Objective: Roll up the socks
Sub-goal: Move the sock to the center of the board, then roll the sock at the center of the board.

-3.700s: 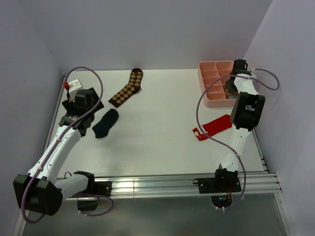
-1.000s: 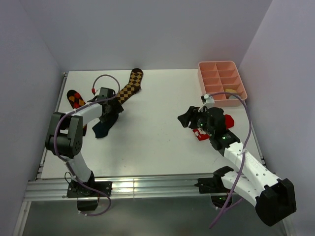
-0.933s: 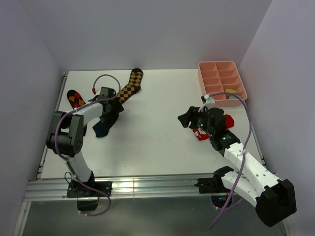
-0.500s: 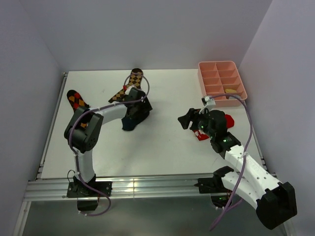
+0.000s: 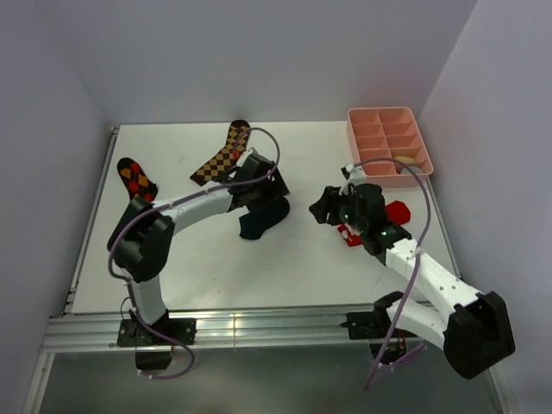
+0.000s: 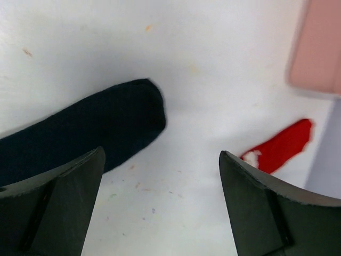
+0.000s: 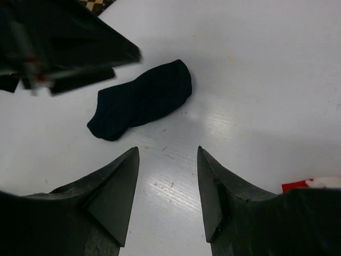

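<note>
The dark navy sock point(image 5: 263, 220) lies flat near the middle of the table. My left gripper point(image 5: 269, 197) hovers open over its upper end. In the left wrist view the sock point(image 6: 80, 138) runs under the left finger point(image 6: 53, 213), and its end shows between the jaws of the left gripper point(image 6: 161, 154). My right gripper point(image 5: 317, 210) stands open just right of the sock, its tips pointing at it. In the right wrist view the sock point(image 7: 141, 98) lies beyond the empty right gripper point(image 7: 168, 149). A mustard yellow sock point(image 5: 404, 159) shows in the pink tray point(image 5: 355, 138).
A brown checkered sock point(image 5: 222, 153) lies at the back, and an argyle sock point(image 5: 136, 178) lies at the far left. The red sock with white trim point(image 5: 384, 216) sits under the right arm. The walls stand close at the left, the back and the right.
The navy sock has travelled from the left side toward the table's middle together with my left gripper. The right gripper has moved from the pink tray toward the table's middle, its jaws wider.
</note>
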Available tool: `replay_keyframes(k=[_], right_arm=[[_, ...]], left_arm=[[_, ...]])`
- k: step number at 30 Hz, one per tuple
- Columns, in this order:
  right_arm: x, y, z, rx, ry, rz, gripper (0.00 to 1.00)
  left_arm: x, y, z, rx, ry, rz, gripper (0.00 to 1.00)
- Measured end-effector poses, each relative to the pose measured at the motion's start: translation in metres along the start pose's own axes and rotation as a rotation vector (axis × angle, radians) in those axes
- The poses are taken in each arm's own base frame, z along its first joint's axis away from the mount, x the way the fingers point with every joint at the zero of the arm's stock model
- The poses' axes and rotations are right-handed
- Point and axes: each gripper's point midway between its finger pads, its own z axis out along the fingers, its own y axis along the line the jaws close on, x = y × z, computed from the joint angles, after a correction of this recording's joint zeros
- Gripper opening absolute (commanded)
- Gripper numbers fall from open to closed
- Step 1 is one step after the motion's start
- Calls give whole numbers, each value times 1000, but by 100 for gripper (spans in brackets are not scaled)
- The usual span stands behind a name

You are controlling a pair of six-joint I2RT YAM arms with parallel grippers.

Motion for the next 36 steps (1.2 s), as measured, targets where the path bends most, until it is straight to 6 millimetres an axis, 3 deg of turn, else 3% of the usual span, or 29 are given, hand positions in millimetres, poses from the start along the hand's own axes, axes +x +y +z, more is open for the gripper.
replay_keyframes(k=[4,6,9,12,16,19,24,30,36], right_arm=[[8,4,26,9,84,1,40],[13,9,39,9,122,-4,34],[22,14,62,17,179,-15,33],[32,17,84,28,232,-22,32],[45,13,111,54,290,-27,31],[50,8,130,77,318,-35,30],[57,-2,155,112,360,-67,30],[59,-14,179,151,403,-154,30],[46,-19,198,161,412,-262,31]], left_arm=[[-48,-14,-61,81,-127,-27,94],[-71,-5,-86,100,-179,-44,94],[-103,28,-111,75,-237,-74,94],[-115,77,-121,-1,-242,-89,94],[-112,120,-134,-71,-203,-84,94],[-114,136,-148,-71,-201,-76,94],[-117,154,-160,-57,-204,-73,93],[-99,172,-153,-65,-139,-65,93],[-92,174,-148,-45,-118,-36,93]])
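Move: The dark sock's middle lies about 6 cm ahead of the right hand, 14 cm to its left and 13 cm below; the sock's far right end is nearer the hand's line. The red sock lies some 4 cm ahead and 16 cm to the right of this hand, and the brown argyle sock about 27 cm ahead and 26 cm to its left. From the left hand, the dark sock's middle is roughly 3 cm back, 6 cm left and 6 cm below. Forward and down, about 14 cm out and 13 cm lower, and at first also left, the right hand reaches for the dark sock's far right end, rolling its left side down and tipping its fingers steeper while they narrow to about half their gap; the tips end on the cloth there. The wide-open left hand rises, sweeps some 24 cm left, away from the sock, and settles partway down. ##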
